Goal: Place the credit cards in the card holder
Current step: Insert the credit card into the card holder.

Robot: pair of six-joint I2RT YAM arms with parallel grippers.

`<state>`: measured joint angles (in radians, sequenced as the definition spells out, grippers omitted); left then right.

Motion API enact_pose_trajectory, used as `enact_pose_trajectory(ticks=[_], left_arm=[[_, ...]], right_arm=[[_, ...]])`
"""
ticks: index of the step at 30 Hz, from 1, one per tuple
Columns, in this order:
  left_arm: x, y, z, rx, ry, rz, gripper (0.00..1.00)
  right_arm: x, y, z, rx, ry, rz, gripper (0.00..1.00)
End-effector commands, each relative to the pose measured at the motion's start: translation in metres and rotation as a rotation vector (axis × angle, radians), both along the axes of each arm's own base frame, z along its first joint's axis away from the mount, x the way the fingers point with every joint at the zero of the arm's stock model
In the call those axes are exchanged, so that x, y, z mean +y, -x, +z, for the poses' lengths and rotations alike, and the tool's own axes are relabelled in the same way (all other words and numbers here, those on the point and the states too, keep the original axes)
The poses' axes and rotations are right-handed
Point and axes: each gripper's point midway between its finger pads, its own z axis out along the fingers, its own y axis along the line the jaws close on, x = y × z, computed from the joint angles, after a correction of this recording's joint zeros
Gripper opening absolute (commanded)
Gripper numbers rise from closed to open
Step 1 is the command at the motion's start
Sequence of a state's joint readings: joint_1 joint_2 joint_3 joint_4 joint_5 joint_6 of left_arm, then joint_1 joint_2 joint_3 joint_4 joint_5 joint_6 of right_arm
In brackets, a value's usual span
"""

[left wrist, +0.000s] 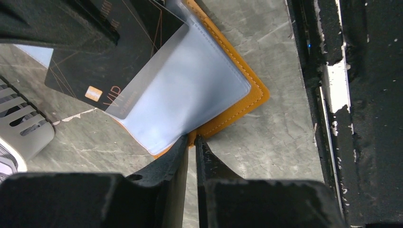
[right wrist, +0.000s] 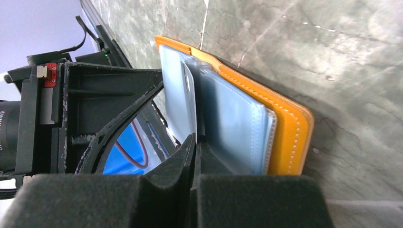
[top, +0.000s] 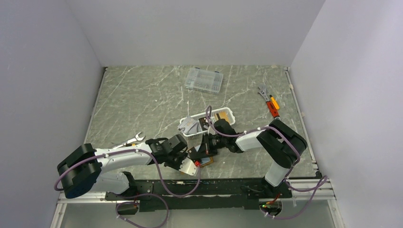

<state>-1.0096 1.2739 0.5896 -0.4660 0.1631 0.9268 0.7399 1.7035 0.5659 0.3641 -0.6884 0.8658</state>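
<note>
The orange card holder (left wrist: 247, 102) lies open on the marble table, its clear inner sleeves (left wrist: 185, 95) facing up. My left gripper (left wrist: 192, 141) is shut on the holder's near orange edge. A black credit card (left wrist: 90, 66) marked VIP is partly slid under a clear sleeve. My right gripper (right wrist: 194, 142) is shut on that card, which I see edge-on between the sleeves (right wrist: 233, 123). In the top view both grippers, left (top: 196, 160) and right (top: 207, 148), meet over the holder (top: 206, 161). More cards (top: 190, 124) lie in a white basket.
The white slotted basket (top: 227, 113) stands just behind the grippers; its corner (left wrist: 21, 130) shows in the left wrist view. A clear compartment box (top: 204, 80) sits at the back. A wrench (top: 134, 138) lies left, orange-handled pliers (top: 270, 102) right. The black base rail (left wrist: 332, 114) is close by.
</note>
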Motion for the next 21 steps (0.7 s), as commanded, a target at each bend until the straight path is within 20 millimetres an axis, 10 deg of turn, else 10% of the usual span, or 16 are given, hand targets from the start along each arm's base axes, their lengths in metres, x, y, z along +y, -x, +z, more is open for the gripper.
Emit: enact_pose_trajectory(ticks=[1, 10, 15, 21], left_arm=[[0.013, 0.031, -0.016, 0.134, -0.063, -0.018, 0.17], [0.012, 0.027, -0.020, 0.111, -0.065, 0.015, 0.16], [0.013, 0.022, -0.019, 0.088, -0.068, 0.028, 0.15], [0.019, 0.020, -0.025, 0.065, -0.085, 0.032, 0.15]], right_arm=[[0.005, -0.004, -0.010, -0.048, 0.018, -0.058, 0.00], [-0.002, 0.002, -0.020, -0.056, 0.080, -0.123, 0.00], [-0.017, 0.000, -0.019, -0.111, 0.222, -0.136, 0.41], [-0.027, -0.005, -0.003, -0.173, 0.301, -0.150, 0.47]])
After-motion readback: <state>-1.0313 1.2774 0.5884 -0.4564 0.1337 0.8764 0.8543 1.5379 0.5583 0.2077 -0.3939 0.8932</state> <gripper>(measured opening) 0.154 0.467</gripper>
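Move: The clear pocket that the right gripper's black card is entering lies about 3 cm back and 3 cm to the left of the right hand, just below it. The holder edge pinched by the left fingers is some 5 cm back and 6 cm left of the right hand; the white tray is about 13 cm ahead and 3 cm right of it. From the left hand, the pocket is some 3 cm to the right and 1 cm ahead, level with it. Push the right gripper about 1 cm left and slightly back, sliding the pinched black card deeper under the clear pocket. Then open the fingers to about half and let go of the card, easing up and back to the right about 1 cm while the wrist turns some 10 degrees. Keep the left gripper still, holding the card holder's edge. ##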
